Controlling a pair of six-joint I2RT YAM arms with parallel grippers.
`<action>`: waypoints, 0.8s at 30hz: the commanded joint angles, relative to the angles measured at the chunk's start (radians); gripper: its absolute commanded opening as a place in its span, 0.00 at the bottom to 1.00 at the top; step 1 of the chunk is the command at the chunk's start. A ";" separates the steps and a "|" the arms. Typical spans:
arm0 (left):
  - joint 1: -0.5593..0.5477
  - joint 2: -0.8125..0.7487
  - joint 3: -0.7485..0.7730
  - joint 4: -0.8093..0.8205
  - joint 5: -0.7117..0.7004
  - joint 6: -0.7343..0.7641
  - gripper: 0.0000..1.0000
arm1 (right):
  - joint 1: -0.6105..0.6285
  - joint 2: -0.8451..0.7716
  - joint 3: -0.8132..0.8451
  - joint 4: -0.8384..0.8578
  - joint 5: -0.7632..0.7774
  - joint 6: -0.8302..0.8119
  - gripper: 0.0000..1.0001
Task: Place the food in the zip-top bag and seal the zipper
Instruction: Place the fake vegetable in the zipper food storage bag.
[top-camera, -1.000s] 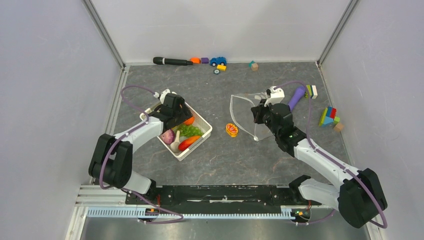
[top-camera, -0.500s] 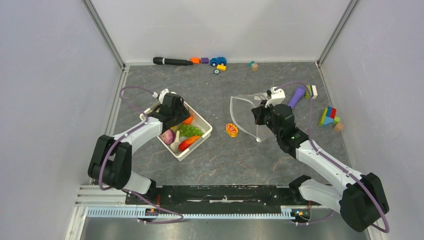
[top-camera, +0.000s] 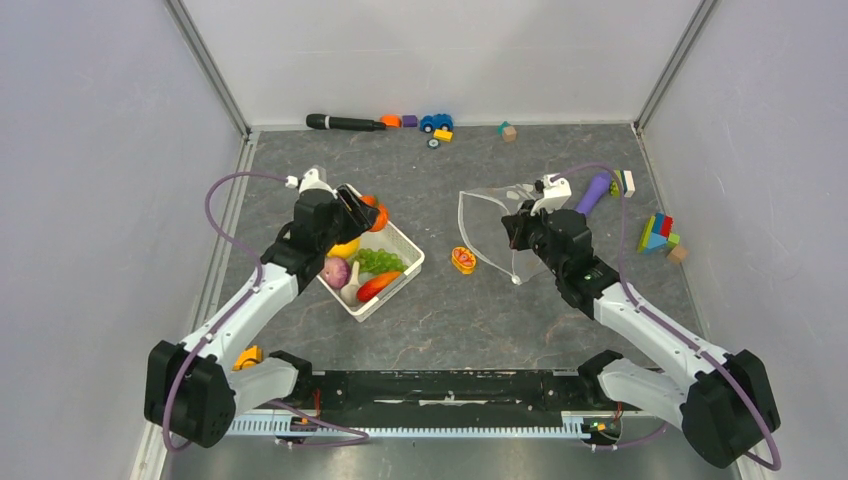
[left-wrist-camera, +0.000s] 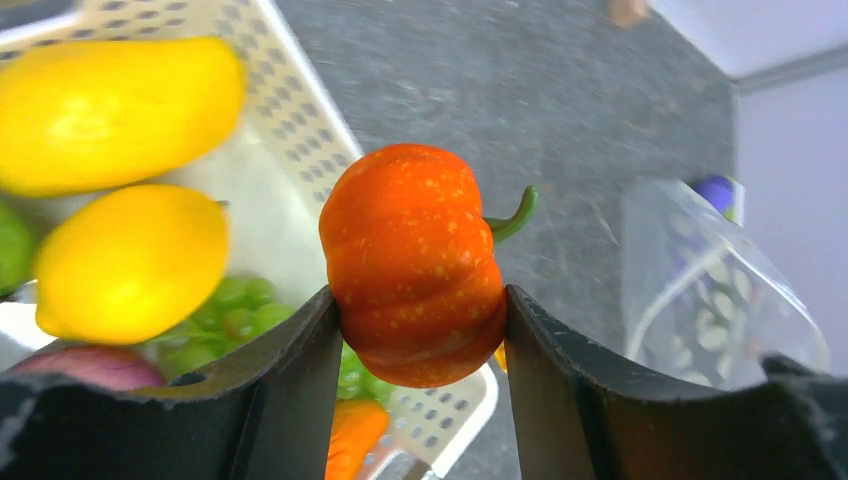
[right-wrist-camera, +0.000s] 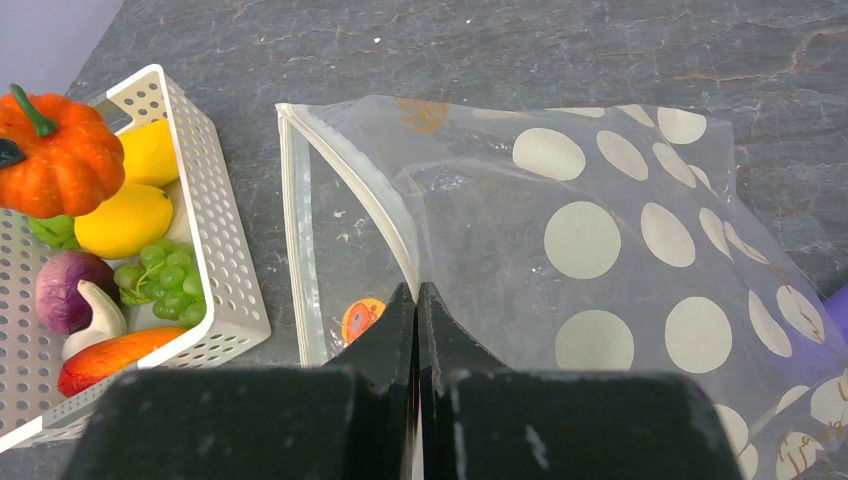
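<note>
My left gripper (left-wrist-camera: 422, 300) is shut on the orange pumpkin (left-wrist-camera: 410, 260) and holds it above the far corner of the white basket (top-camera: 412, 262). In the top view that left gripper (top-camera: 362, 210) hangs over the basket's back rim. In the basket lie a yellow mango (right-wrist-camera: 125, 220), green grapes (right-wrist-camera: 165, 280), a purple onion (right-wrist-camera: 65, 290), white garlic (right-wrist-camera: 100, 312) and a red chili (right-wrist-camera: 110, 360). My right gripper (right-wrist-camera: 417, 292) is shut on the upper lip of the zip-top bag (right-wrist-camera: 600, 240), so its mouth gapes toward the basket. The zipper (right-wrist-camera: 298, 210) runs along that mouth. A small orange piece (top-camera: 463, 260) lies at the opening.
A purple-handled brush (top-camera: 593, 195) lies just behind the bag. Coloured blocks (top-camera: 658, 235) sit at the right wall. A black microphone (top-camera: 343, 123), a toy car (top-camera: 436, 123) and loose blocks line the back wall. Grey walls close in both sides.
My left gripper closed on the pumpkin and lifted it out of the basket, up and toward the back. The right gripper and the bag have barely moved.
</note>
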 joint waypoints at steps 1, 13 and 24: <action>-0.002 -0.037 -0.040 0.222 0.323 0.081 0.21 | -0.003 -0.027 -0.007 0.060 -0.036 -0.011 0.00; -0.251 0.019 -0.015 0.539 0.583 0.134 0.22 | -0.003 -0.029 0.013 0.031 -0.058 0.024 0.00; -0.315 0.184 0.069 0.570 0.492 0.115 0.22 | -0.002 -0.058 -0.013 0.071 -0.100 0.176 0.00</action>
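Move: About 25 cm to the right, 3 cm nearer the base and some 5 cm lower than the left hand, which already holds the orange pumpkin, is the open mouth of the storage bag. The basket's middle lies about 4 cm to that hand's left, level fore and aft and 13 cm down; the butterfly block is 21 cm right, 3 cm back and 15 cm down. From the right hand, pinching the bag's zipper edge, the mouth's middle is roughly 5 cm left, 5 cm below and level. Swinging the held pumpkin from over the basket towards the bag mouth, the left arm travels about 19 cm right while drawing back some 7 cm and rising about 7 cm, then sinks slightly near the end. The wrist turns clockwise about 45 degrees and tips up, pointing the fingers towards the bag; they keep their hold. The right hand still pinches the zipper edge, drifting only slightly and rolling a little. ##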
